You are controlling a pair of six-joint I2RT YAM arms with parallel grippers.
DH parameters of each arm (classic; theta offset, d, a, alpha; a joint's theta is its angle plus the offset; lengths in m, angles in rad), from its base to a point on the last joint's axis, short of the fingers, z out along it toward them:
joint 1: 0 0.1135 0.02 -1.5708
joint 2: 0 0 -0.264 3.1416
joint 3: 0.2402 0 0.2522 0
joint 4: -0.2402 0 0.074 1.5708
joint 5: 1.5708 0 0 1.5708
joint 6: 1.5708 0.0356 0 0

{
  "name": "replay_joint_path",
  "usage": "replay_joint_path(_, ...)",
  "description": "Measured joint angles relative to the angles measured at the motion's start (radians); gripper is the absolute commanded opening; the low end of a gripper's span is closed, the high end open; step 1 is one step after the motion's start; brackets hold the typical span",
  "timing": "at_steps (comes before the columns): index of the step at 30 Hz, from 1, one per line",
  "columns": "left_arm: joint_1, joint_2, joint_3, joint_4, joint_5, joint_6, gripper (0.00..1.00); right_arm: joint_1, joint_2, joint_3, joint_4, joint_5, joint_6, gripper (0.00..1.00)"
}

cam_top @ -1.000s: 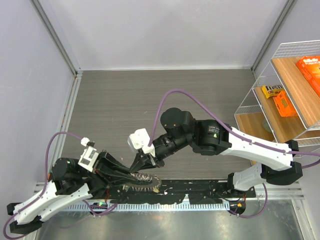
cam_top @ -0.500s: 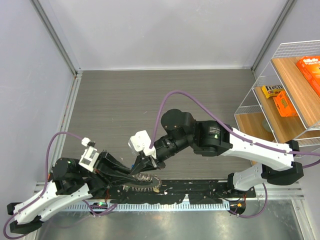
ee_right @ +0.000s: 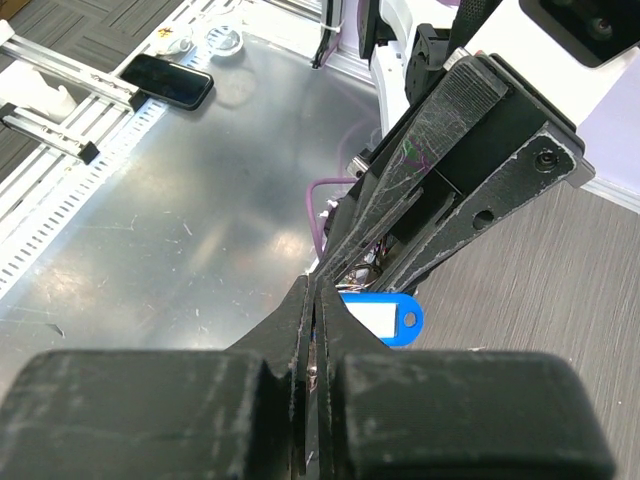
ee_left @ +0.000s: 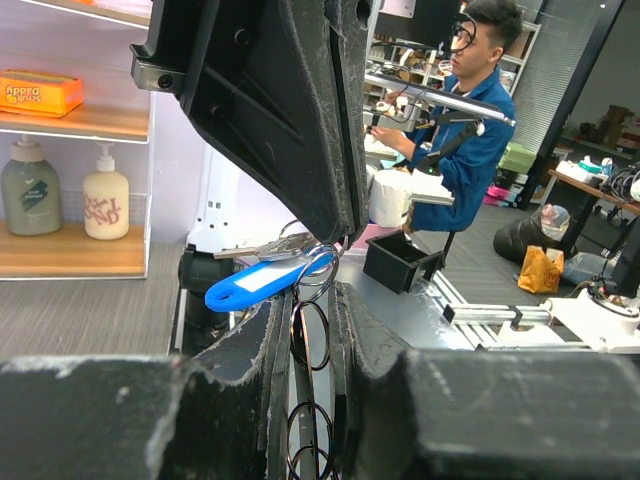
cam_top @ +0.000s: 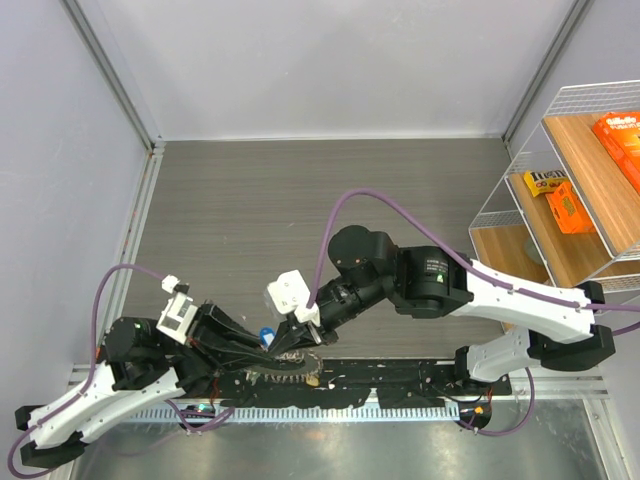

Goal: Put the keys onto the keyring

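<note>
My left gripper (cam_top: 258, 352) is shut on the keyring (cam_top: 286, 374), a silvery toothed ring held on edge near the table's front rail. In the left wrist view its thin rim (ee_left: 300, 385) runs between the left gripper's (ee_left: 308, 300) pads, with small split rings hanging off it. My right gripper (cam_top: 297, 340) is shut on a silver key (ee_left: 268, 247) with a blue plastic tag (ee_left: 260, 283), held right at the left fingertips. One small split ring (ee_left: 322, 270) links tag and key. In the right wrist view the blue tag (ee_right: 386, 316) pokes out beside the shut right gripper (ee_right: 312, 290).
A wire shelf (cam_top: 560, 190) with orange boxes stands at the right. A black rail (cam_top: 400, 378) runs along the table's near edge under both grippers. The two arms' fingers cross closely. A phone (ee_right: 165, 82) lies on the metal bench beyond the table.
My right gripper has shifted slightly right and toward the front rail, by the left fingertips, and the blue tag now shows from above. The left arm has stayed still.
</note>
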Motion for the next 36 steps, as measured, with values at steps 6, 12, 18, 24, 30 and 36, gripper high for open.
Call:
replay_joint_path(6, 0.000, -0.003, -0.010, 0.012, -0.005, -0.013, 0.00, 0.013, -0.005, -0.006, 0.000, 0.021, -0.005, 0.05)
replay_joint_path(12, 0.000, -0.006, -0.012, 0.040, -0.030, -0.028, 0.06, 0.042, -0.032, -0.008, 0.001, 0.108, -0.008, 0.05)
replay_joint_path(18, 0.000, -0.015, -0.013, 0.055, -0.063, -0.043, 0.23, 0.052, -0.054, -0.020, 0.009, 0.173, -0.003, 0.06)
replay_joint_path(24, 0.000, -0.018, -0.014, 0.056, -0.089, -0.047, 0.35, 0.053, -0.068, -0.024, 0.011, 0.187, 0.012, 0.06)
replay_joint_path(30, 0.000, -0.021, -0.014, 0.068, -0.120, -0.047, 0.42, 0.065, -0.110, -0.036, 0.005, 0.168, 0.034, 0.05)
replay_joint_path(36, 0.000, -0.021, -0.014, 0.072, -0.138, -0.047, 0.44, 0.066, -0.137, -0.057, 0.008, 0.161, 0.042, 0.06)
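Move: The keyring is in my left fingers, its loop's middle about 1 cm back, 2 cm right and 4 cm below that hand. My right fingers pinch the keys' split ring just above; from the right hand the loop's middle is 1 cm back, 1 cm left and some 6 cm down. The blue tag sticks out about 3 cm forward of the right hand, 1 cm left and 2 cm lower. I lift both hands a centimetre or so together, then open my left fingers to roughly twice their gap to release the keyring, while that hand eases on up and forward, about 2.5 cm in all. My right hand keeps its pinch and, as the left opens, draws off some 3 cm to the right and 2 cm higher overall, away from the left fingers. ##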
